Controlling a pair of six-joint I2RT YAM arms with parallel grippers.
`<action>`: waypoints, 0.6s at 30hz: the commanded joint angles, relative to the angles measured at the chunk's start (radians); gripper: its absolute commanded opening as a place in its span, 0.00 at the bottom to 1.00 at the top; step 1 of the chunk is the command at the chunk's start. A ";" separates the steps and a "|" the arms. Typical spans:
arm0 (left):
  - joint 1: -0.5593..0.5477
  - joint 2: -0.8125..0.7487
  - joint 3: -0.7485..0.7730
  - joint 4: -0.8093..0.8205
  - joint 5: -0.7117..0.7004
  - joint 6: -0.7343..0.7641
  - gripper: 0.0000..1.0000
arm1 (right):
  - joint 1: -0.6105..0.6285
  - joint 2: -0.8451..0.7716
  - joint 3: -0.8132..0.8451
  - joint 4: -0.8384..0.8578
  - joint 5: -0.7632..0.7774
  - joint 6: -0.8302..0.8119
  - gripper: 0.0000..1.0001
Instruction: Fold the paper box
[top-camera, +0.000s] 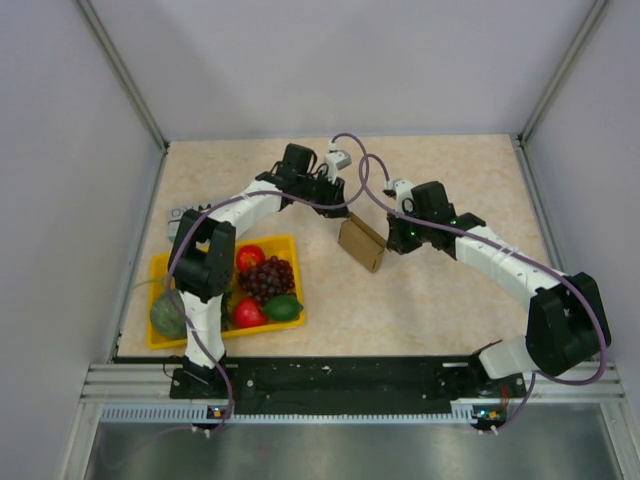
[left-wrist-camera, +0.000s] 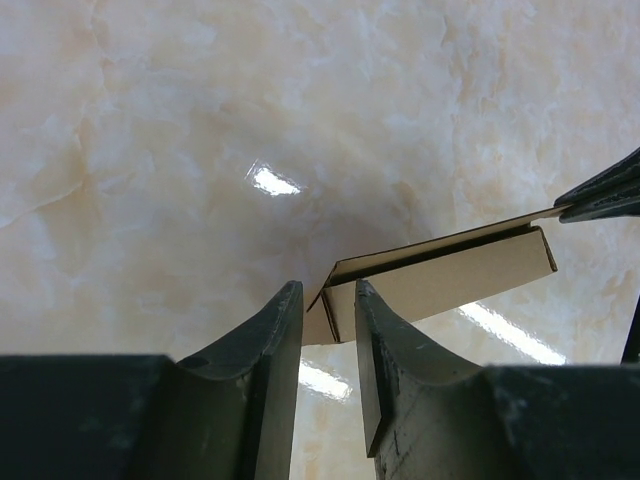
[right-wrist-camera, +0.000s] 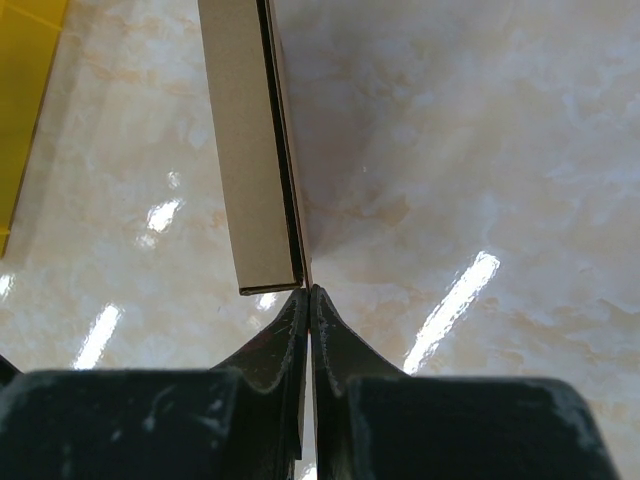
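The paper box (top-camera: 362, 243) is a small brown kraft box, held tilted above the table between both arms. In the left wrist view one end corner of the box (left-wrist-camera: 450, 275) sits between the tips of my left gripper (left-wrist-camera: 328, 292); the jaws stand a little apart and are not yet closed on the cardboard between them. My left gripper (top-camera: 345, 207) reaches the box from the far side. My right gripper (right-wrist-camera: 310, 290) is shut on a thin flap edge at the other end of the box (right-wrist-camera: 250, 150). From above, my right gripper (top-camera: 388, 240) is at the box's right side.
A yellow tray (top-camera: 160, 270) stands at the near left with a red fruit (top-camera: 250, 257), dark grapes (top-camera: 268, 277), a green fruit (top-camera: 283, 307) and a green melon (top-camera: 167, 315). A corner of the tray (right-wrist-camera: 25, 90) shows in the right wrist view. Grey walls enclose the table.
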 joint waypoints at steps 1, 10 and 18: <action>-0.008 -0.009 0.038 -0.012 -0.010 0.034 0.31 | 0.012 -0.033 0.036 0.039 -0.016 -0.013 0.00; -0.034 -0.055 -0.009 0.009 -0.062 0.039 0.18 | 0.012 -0.028 0.031 0.044 -0.014 -0.013 0.00; -0.066 -0.082 -0.037 0.035 -0.146 0.022 0.08 | 0.012 -0.036 0.028 0.050 -0.003 0.005 0.00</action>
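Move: The paper box's small end flap sits just at the left fingertips, about 1 cm back, 1 cm to the right and 1 cm below. The box body's middle is some 6 cm back, 5 cm right and 4 cm below that hand. The lid corner in the right fingers lies about 9 cm back and 10 cm right of the left hand. From the right hand, the end flap is roughly 8 cm ahead and 9 cm to the left. The box's end flap, already between the left fingertips, is closed in on as the left hand eases down about 1.5 cm and drifts nearly 1 cm right, towards the box corner. The left fingers go from about a third open to almost shut around the flap at that corner. The right hand stays in place, still pinching the lid panel's edge at the other end. ##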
